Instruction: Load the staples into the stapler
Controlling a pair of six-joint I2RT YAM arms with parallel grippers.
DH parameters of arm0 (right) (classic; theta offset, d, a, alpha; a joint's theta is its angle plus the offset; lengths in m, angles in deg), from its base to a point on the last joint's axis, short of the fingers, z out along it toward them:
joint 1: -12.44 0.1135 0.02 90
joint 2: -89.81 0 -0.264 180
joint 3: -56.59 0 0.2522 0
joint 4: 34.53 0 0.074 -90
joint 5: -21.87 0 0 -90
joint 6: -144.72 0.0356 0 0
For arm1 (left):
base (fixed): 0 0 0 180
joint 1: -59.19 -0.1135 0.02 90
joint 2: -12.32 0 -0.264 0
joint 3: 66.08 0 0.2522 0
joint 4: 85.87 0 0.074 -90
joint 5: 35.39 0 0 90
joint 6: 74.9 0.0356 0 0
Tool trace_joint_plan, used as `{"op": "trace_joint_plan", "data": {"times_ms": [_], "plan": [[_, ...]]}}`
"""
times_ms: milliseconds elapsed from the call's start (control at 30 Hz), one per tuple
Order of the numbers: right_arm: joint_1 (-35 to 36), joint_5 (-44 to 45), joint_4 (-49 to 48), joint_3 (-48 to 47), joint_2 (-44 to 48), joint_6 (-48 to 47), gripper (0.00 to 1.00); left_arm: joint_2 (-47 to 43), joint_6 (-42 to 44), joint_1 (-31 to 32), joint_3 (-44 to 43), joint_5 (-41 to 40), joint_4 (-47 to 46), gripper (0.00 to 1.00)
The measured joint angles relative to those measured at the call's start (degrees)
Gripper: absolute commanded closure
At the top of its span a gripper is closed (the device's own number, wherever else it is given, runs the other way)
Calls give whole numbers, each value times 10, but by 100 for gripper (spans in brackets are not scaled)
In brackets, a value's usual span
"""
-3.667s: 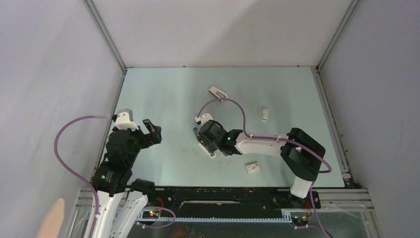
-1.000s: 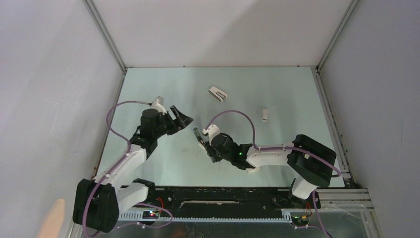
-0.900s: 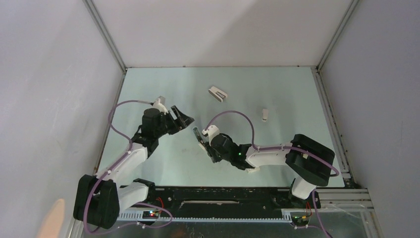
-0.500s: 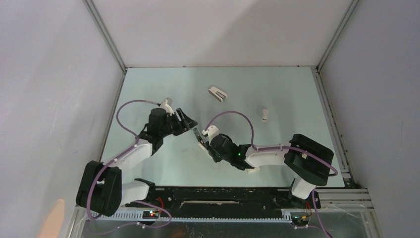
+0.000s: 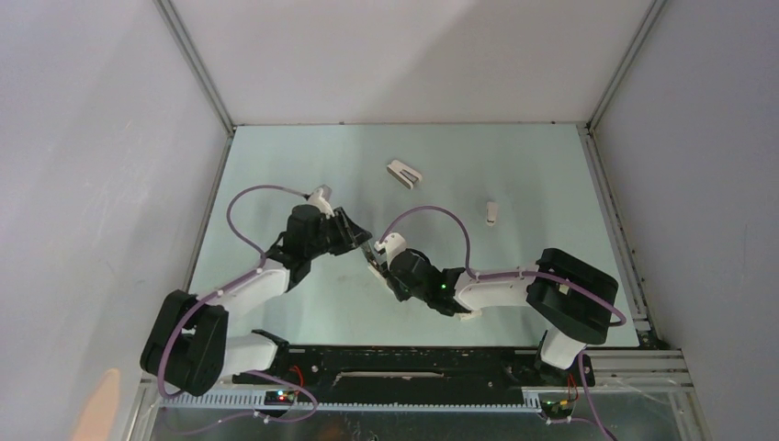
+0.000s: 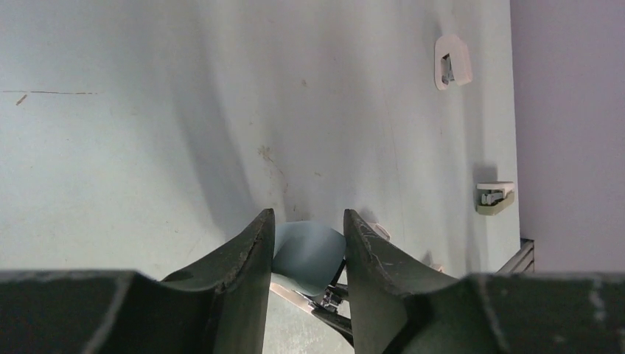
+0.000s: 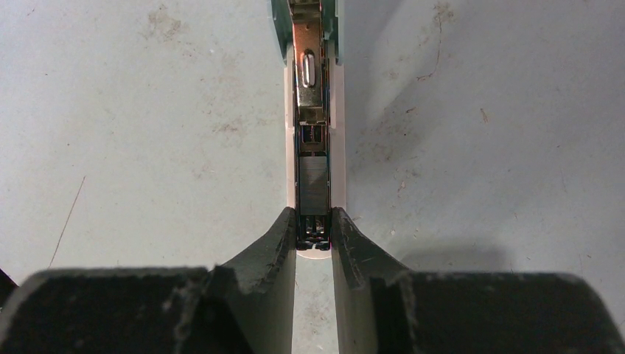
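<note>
The stapler [image 7: 313, 110] lies open on the table, its metal channel facing up and its pale grey-green lid [image 7: 304, 13] swung up at the far end. The staples [image 7: 313, 188], a small grey block, sit inside the channel near my right fingers. My right gripper [image 7: 313, 225] is shut on the stapler's near end [image 5: 373, 262]. My left gripper [image 6: 308, 240] comes in from the left [image 5: 358, 241], and its jaws press both sides of the rounded grey-green lid [image 6: 306, 254].
A broader white stapler [image 5: 404, 173] lies toward the back, and a small white one [image 5: 491, 213] to the right. A white box [image 5: 470, 315] pokes out from under the right arm. In the left wrist view, two other staplers [image 6: 451, 61] [image 6: 494, 198] lie near the wall.
My left arm has reached right to the stapler and its jaws have narrowed onto the lid. The right gripper has tightened on the stapler's end and barely moved.
</note>
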Motion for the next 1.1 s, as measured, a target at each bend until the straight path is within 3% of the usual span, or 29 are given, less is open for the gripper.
{"op": "trace_joint_plan", "data": {"times_ms": [400, 533, 733, 867, 1100], "plan": [[4, 13, -31, 11, -3, 10, 88, -59, -21, 130, 32, -87, 0, 54], [5, 19, -55, 23, -4, 16, 87, -63, -46, 156, 45, -105, -3, 47], [7, 24, -64, 28, -4, 24, 67, -89, -66, 161, 51, -128, 17, 30], [11, 30, -52, 28, -2, 35, 51, -169, -65, 166, 49, -164, 83, 17], [22, 34, 19, 31, 65, 46, 35, -329, -44, 165, -3, -273, 253, 4]]}}
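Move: My left hand already grips the end of the stapler's raised cap. The magazine's front end lies about 6 cm back, 5 cm to the right and 7 cm below it, and my right fingers are pinching it right at their own hand point. From my right hand, the grey staple pack sits some 6 cm to the right and 2 cm farther out. The white box is around 19 cm to the right and 7 cm back. I swing the cap over with my left hand, going back and to the right about 7 cm on a shallow arc towards the magazine's front end, while my right hand keeps its pinch there. Then I open my left fingers wide and pull away up and to the left, some 7 cm higher. My right fingers open next, and that hand eases back and up a little, off the stapler. ##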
